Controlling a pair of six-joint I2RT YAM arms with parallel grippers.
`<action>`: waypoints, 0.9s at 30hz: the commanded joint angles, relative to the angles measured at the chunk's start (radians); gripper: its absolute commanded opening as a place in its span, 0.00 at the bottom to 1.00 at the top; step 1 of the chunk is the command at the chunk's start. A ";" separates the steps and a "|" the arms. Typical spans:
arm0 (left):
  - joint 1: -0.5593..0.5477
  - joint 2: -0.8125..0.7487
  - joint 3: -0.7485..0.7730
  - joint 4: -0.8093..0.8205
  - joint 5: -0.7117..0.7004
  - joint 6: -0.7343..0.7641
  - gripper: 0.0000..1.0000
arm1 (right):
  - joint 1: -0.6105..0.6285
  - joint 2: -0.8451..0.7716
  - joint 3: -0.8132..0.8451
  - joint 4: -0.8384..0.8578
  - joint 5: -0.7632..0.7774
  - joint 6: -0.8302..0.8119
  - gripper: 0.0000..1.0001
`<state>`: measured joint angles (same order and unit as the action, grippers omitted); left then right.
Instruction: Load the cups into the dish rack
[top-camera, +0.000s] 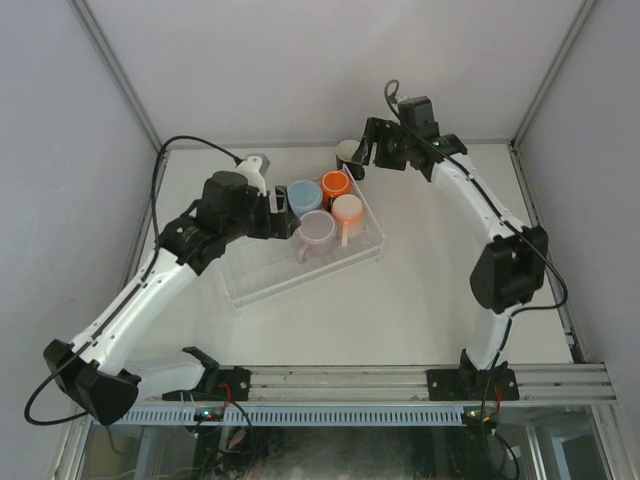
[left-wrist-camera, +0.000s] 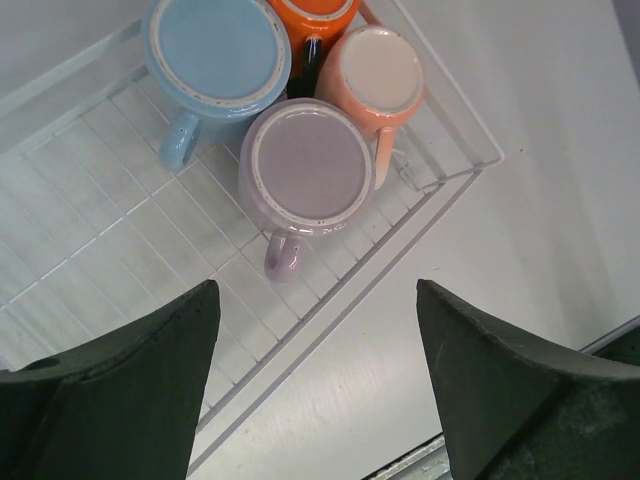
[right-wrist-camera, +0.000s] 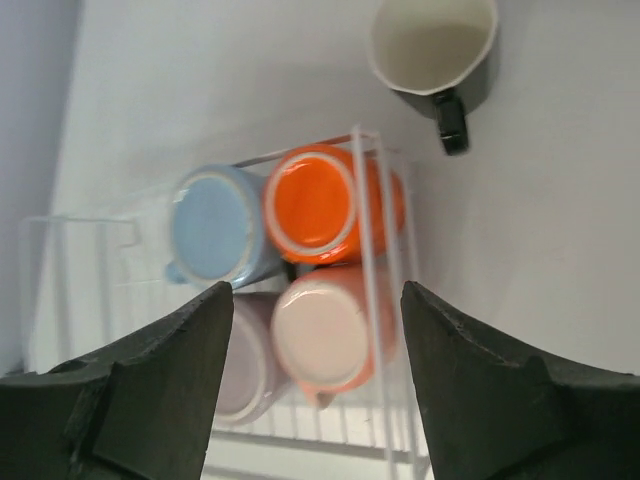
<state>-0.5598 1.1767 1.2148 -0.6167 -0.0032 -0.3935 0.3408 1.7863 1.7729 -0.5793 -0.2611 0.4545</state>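
Observation:
Four cups stand upside down at the far right end of the clear dish rack (top-camera: 268, 276): light blue (top-camera: 303, 197), orange (top-camera: 336, 185), peach-pink (top-camera: 347, 210) and lilac (top-camera: 318, 228). A black cup with a cream inside (top-camera: 349, 153) stands upright on the table just beyond the rack. My left gripper (top-camera: 282, 214) hangs open beside the lilac cup (left-wrist-camera: 305, 165), holding nothing. The right gripper (top-camera: 366, 150) is open next to the black cup (right-wrist-camera: 435, 45), its fingers spread. In the left wrist view the rack's floor (left-wrist-camera: 90, 220) shows bare.
The rack lies at an angle in the middle of the white table, its near left part holding no cups. Grey walls close in the table at the back and both sides. A metal rail (top-camera: 400, 385) with the arm bases runs along the near edge.

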 joint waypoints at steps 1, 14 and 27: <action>0.038 -0.058 0.079 -0.033 0.027 -0.015 0.83 | -0.016 0.126 0.143 -0.077 0.089 -0.138 0.68; 0.094 -0.009 0.118 -0.045 0.006 -0.028 0.84 | -0.043 0.454 0.427 0.003 0.139 -0.065 0.66; 0.139 0.025 0.177 -0.089 0.000 -0.004 0.84 | -0.028 0.627 0.597 0.054 0.233 0.006 0.63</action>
<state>-0.4400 1.1919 1.3220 -0.7048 0.0025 -0.4080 0.2985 2.4035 2.3013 -0.5941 -0.0933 0.4305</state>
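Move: The black cup, standing upright just past the rack's far right corner, is about 17 cm ahead of the right hand, 4 cm to its left and 21 cm below. Nearer in the rack, about 18 cm below the hand: the orange cup 4 cm ahead and 6 cm left, the peach cup 4 cm back and 3 cm left. From the left hand the black cup is some 32 cm ahead, 12 cm right, 21 cm below. The black cup is what the right hand closes in on: it swoops forward about 14 cm and down some 12 cm, steeply at first and then slowing, fingers staying open while the wrist turns roughly 10 degrees clockwise. The empty left hand eases some 4 cm away from the purple cup, mostly left and up, still open. ##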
